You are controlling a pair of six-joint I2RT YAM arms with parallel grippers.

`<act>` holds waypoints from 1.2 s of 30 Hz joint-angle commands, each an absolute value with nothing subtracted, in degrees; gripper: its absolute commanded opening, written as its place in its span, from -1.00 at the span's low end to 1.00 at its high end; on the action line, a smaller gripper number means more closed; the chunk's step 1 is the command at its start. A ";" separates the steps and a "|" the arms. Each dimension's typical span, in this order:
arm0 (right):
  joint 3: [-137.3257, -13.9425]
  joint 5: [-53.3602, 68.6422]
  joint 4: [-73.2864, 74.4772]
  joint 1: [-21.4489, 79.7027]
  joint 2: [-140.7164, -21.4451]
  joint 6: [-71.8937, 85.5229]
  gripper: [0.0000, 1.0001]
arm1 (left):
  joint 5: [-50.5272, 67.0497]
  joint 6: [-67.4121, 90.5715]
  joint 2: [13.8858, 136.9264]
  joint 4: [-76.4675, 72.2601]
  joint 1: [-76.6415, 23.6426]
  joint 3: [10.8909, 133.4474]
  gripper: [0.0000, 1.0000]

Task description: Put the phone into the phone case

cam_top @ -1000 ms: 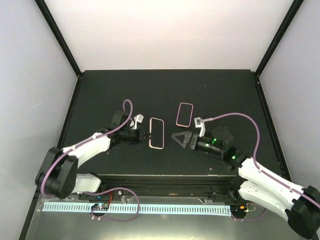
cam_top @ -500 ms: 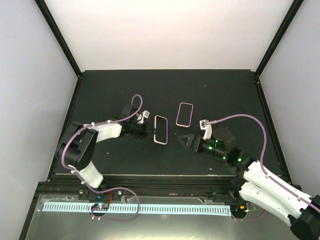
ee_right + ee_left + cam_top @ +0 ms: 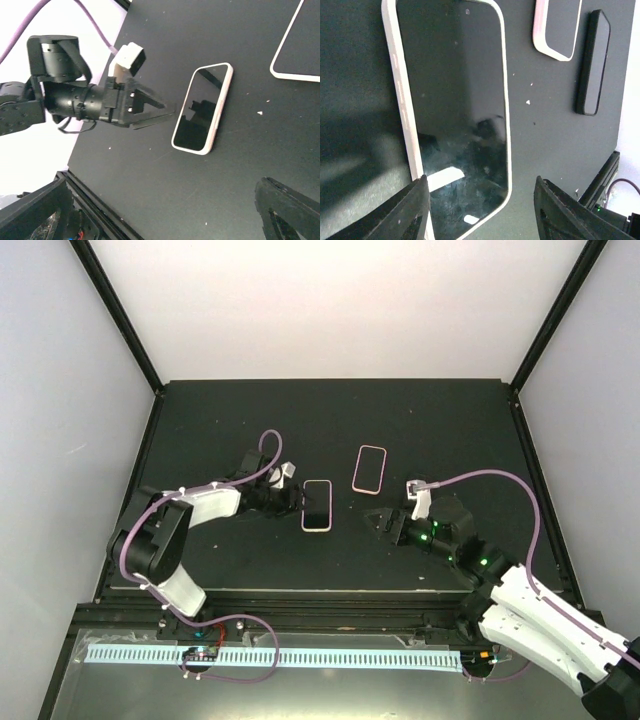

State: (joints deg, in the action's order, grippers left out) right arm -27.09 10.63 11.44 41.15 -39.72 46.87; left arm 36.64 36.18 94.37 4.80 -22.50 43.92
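Note:
The phone (image 3: pixel 317 505), a glossy dark screen in a pale pink frame, lies flat on the black table; it also shows in the wrist views (image 3: pixel 455 100) (image 3: pixel 202 107). Whether that frame is its own body or a case I cannot tell. My left gripper (image 3: pixel 297 502) (image 3: pixel 481 181) (image 3: pixel 172 111) is open, rolled on its side, its tips just left of the phone's long edge. The phone case (image 3: pixel 370 469) (image 3: pixel 559 25) (image 3: pixel 300 50), pink-rimmed with a dull dark inside, lies apart at the upper right. My right gripper (image 3: pixel 383 522) (image 3: pixel 161 184) stands wide open to the right of the phone, holding nothing.
A flat black slab (image 3: pixel 592 62), phone-shaped, lies beside the phone case in the left wrist view. The table's near edge rail (image 3: pixel 100 210) runs below the phone. Black frame posts and white walls close in the table on three sides.
My left gripper was shut on the phone's edge, holding it tilted; it has now opened and the phone lies flat. The right gripper has drawn back toward the near right.

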 commanded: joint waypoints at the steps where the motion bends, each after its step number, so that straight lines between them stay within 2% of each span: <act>1: -29.62 6.44 13.67 41.13 -37.80 45.75 1.00 | 34.10 33.65 88.62 8.37 -22.15 43.66 0.22; 2: -29.76 5.89 14.16 41.13 -37.41 45.79 1.00 | 33.41 33.53 87.22 9.36 -22.15 43.49 0.27; 4: -30.08 4.58 15.12 41.12 -36.67 45.93 1.00 | 31.39 33.13 83.93 11.56 -22.15 43.02 0.54; 6: -30.76 3.56 16.21 41.11 -35.97 45.72 1.00 | 29.89 32.42 80.51 14.13 -22.13 42.99 0.91; 7: -31.33 3.10 17.10 41.12 -35.82 45.57 1.00 | 29.20 32.07 78.61 15.74 -22.12 43.31 0.97; 16: -45.05 -2.01 29.83 41.13 -36.12 40.90 1.00 | 20.55 25.88 56.23 33.32 -22.09 51.33 0.98; 21: -49.15 -3.16 31.48 41.13 -35.45 40.51 1.00 | 19.98 25.39 46.84 35.87 -22.06 54.66 0.98; 28: -49.41 -3.80 32.66 41.13 -33.19 42.09 1.00 | 20.19 26.80 35.43 35.46 -22.07 52.43 0.98; 36: -47.58 -3.96 32.49 41.13 -30.61 43.69 1.00 | 19.86 28.16 30.03 36.69 -22.09 48.72 0.98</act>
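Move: The phone in its beige case lies just below my left hand, about 4 cm to the right, 1 cm ahead and 4 cm down. The pink-cased phone sits roughly 11 cm ahead and 18 cm right of that hand, the black phone some 6 cm ahead and 30 cm right. From my right hand, the beige-cased phone is about 14 cm left, 9 cm ahead and 18 cm below. I draw my left hand clear of the beige-cased phone, mostly straight up by about 27 cm, and also back and left, while its fingers tip up some 45 degrees and spread from half open to wide. My right hand, still wide open and empty, rises too, and moves right away from that phone, tilting up slightly. ##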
